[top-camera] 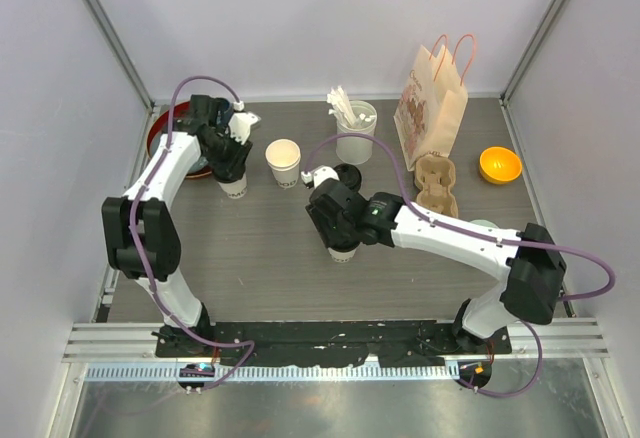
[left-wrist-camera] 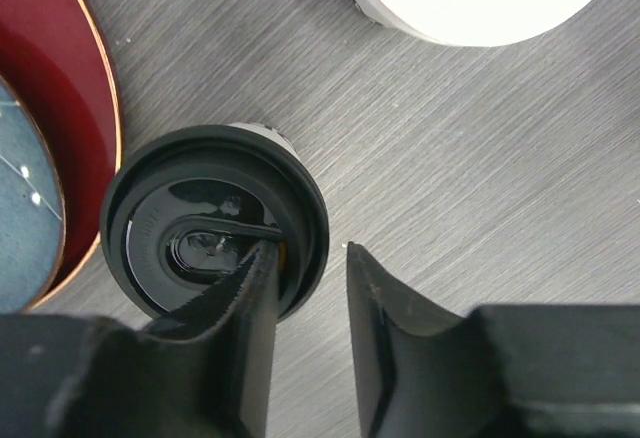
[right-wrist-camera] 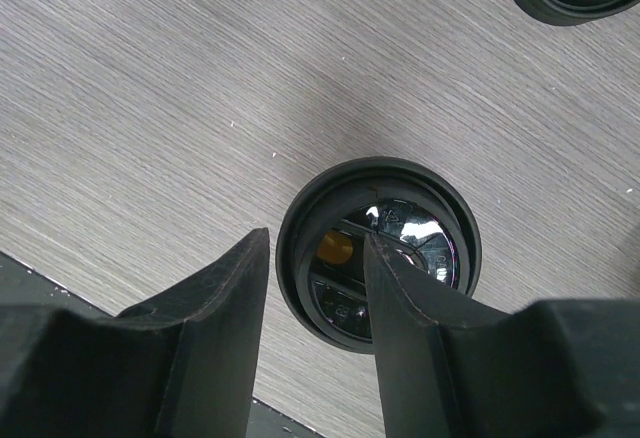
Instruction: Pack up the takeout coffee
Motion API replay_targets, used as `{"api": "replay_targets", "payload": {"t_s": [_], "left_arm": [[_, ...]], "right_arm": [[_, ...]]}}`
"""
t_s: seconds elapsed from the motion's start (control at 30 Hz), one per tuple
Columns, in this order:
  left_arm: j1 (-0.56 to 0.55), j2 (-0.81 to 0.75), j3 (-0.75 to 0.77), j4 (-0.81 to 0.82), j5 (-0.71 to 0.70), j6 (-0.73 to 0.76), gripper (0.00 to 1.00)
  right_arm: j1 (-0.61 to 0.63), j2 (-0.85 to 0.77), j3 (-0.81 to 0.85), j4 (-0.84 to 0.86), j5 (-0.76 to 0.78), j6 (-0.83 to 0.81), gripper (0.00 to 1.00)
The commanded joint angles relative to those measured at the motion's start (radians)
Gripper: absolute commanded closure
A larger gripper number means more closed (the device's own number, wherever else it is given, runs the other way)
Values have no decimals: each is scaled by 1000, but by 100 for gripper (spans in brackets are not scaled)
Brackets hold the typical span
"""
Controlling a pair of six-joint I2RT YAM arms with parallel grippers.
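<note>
One takeout coffee cup with a black lid (left-wrist-camera: pixel 190 208) stands by the red plate; its white wall shows under my left gripper (top-camera: pixel 235 188). My left gripper (left-wrist-camera: pixel 308 250) is open, one finger over the lid, the other beside it above the table. A second lidded cup (right-wrist-camera: pixel 415 218) stands mid-table (top-camera: pixel 343 253). My right gripper (right-wrist-camera: pixel 315 240) is open astride that lid's rim, one finger outside it and one over it. An open white cup (top-camera: pixel 283 161) and a loose black lid (top-camera: pixel 347 176) sit between the arms.
A red plate (top-camera: pixel 178 118) lies at the back left. A white cylinder of sticks (top-camera: pixel 355 130), a paper bag (top-camera: pixel 430 108), the tan pulp carrier (top-camera: pixel 436 183) and an orange bowl (top-camera: pixel 499 165) stand at the back right.
</note>
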Motion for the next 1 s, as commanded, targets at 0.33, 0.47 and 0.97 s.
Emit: {"api": "replay_targets", "payload": {"t_s": [0.33, 0.47, 0.97], "left_arm": [[17, -74, -13, -7, 13, -25, 54], [18, -99, 0, -10, 23, -35, 50], [18, -199, 34, -98, 49, -40, 39]], "right_arm": [[5, 33, 61, -18, 27, -3, 70], [5, 38, 69, -31, 27, -5, 74], [5, -4, 75, -37, -19, -40, 99]]}}
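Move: The near lidded cup stands right under the right hand's fingers, its middle about 2 cm ahead, 2 cm to the right and 5 cm below. The spare lid stack is some 17 cm ahead and 2 cm right, and the cup carrier 15 cm ahead and 23 cm right. From the left hand, the far lidded cup lies about 3 cm ahead, 2 cm left and 4 cm lower; the white cups are about 11 cm right and 5 cm ahead, and the red tray 14 cm ahead and 10 cm left. Closing from half open to nearly shut, the right fingers settle about 1 cm lower and meet over the left, near-side edge of the near cup's lid, seeming to pinch its rim. The left hand, already loosening, opens wider and comes clear of the far lidded cup, easing back and then rising about 3.5 cm, some 2 cm back in all. ##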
